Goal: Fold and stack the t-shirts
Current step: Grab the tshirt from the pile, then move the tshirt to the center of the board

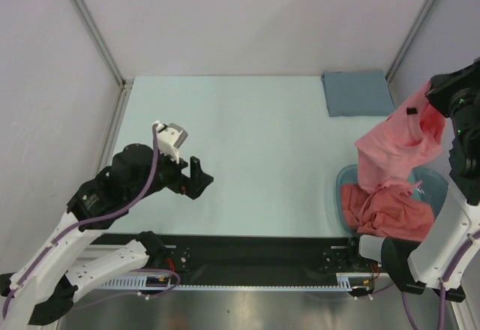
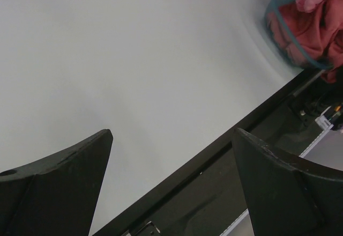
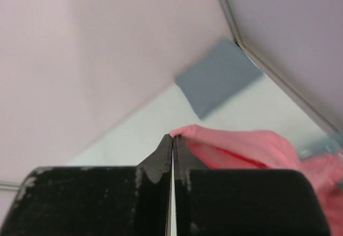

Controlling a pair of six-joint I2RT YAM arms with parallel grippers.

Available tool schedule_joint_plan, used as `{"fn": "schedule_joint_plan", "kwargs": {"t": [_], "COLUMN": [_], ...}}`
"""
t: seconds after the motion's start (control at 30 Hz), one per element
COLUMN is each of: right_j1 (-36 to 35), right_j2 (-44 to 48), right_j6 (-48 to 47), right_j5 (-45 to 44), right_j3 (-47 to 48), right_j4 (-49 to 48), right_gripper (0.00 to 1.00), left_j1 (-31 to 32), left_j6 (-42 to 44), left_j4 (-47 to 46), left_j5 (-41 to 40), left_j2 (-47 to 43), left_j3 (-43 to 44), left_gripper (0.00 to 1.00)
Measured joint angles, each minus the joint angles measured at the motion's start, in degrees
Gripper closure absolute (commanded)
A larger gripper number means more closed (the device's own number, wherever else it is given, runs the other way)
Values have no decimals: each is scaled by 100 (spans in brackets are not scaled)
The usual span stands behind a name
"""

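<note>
My right gripper (image 1: 436,78) (image 3: 172,137) is shut on the edge of a salmon-pink t-shirt (image 1: 397,146) (image 3: 241,145) and holds it high over the table's right side. The shirt hangs from the jaws down into a teal tub (image 1: 338,186). More pink t-shirts (image 1: 386,211) (image 2: 311,24) lie crumpled in that tub (image 2: 272,5). My left gripper (image 1: 199,177) (image 2: 171,134) hovers open over the near left of the table. Nothing is between its fingers, and it is well apart from the shirts.
A grey-blue rectangular cloth (image 1: 358,92) (image 3: 217,78) lies flat at the back right corner. The pale table (image 1: 247,150) is walled at the back and both sides. A black rail (image 1: 255,251) (image 2: 214,155) runs along the near edge.
</note>
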State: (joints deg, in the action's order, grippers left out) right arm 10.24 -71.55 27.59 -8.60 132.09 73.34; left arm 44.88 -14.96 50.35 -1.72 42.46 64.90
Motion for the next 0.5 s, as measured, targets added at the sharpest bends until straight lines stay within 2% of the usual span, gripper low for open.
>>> {"fn": "schedule_joint_plan", "kwargs": {"t": [0.1,0.3,0.5], "right_j1": [-7,-57,-155], "right_j2": [-33,-13,-970], "right_j6": [37,507,1620], "right_j5": [417,1591,2511], "right_j3": [433,214,1019], "right_j4": [-529,-2302,-4164], "right_gripper": [100,100,100], "left_j1": [0,0,0], "left_j6": [-225,-776,-1292], "left_j4": [0,-20,-7], "left_j5": [-35,-46,-122], "left_j2": [-114,-608,-1130], "left_j3": [173,284,417], "left_gripper": [1,0,1]}}
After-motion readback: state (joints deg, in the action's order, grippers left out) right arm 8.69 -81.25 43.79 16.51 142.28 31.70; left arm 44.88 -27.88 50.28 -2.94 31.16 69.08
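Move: The right hand already holds the pink t-shirt high up. The open middle of the table lies about 34 cm to its left, 6 cm ahead and 50 cm below. The blue bin with the other red t-shirt is some 9 cm back, 8 cm right and 47 cm down; the grey pad is 28 cm ahead, straight in line. From the left hand, the table middle is about 14 cm ahead, 14 cm right and 28 cm below. Still pinching the pink t-shirt, the right hand lifts it about 20 cm, drifting left; the left rises 7 cm. ##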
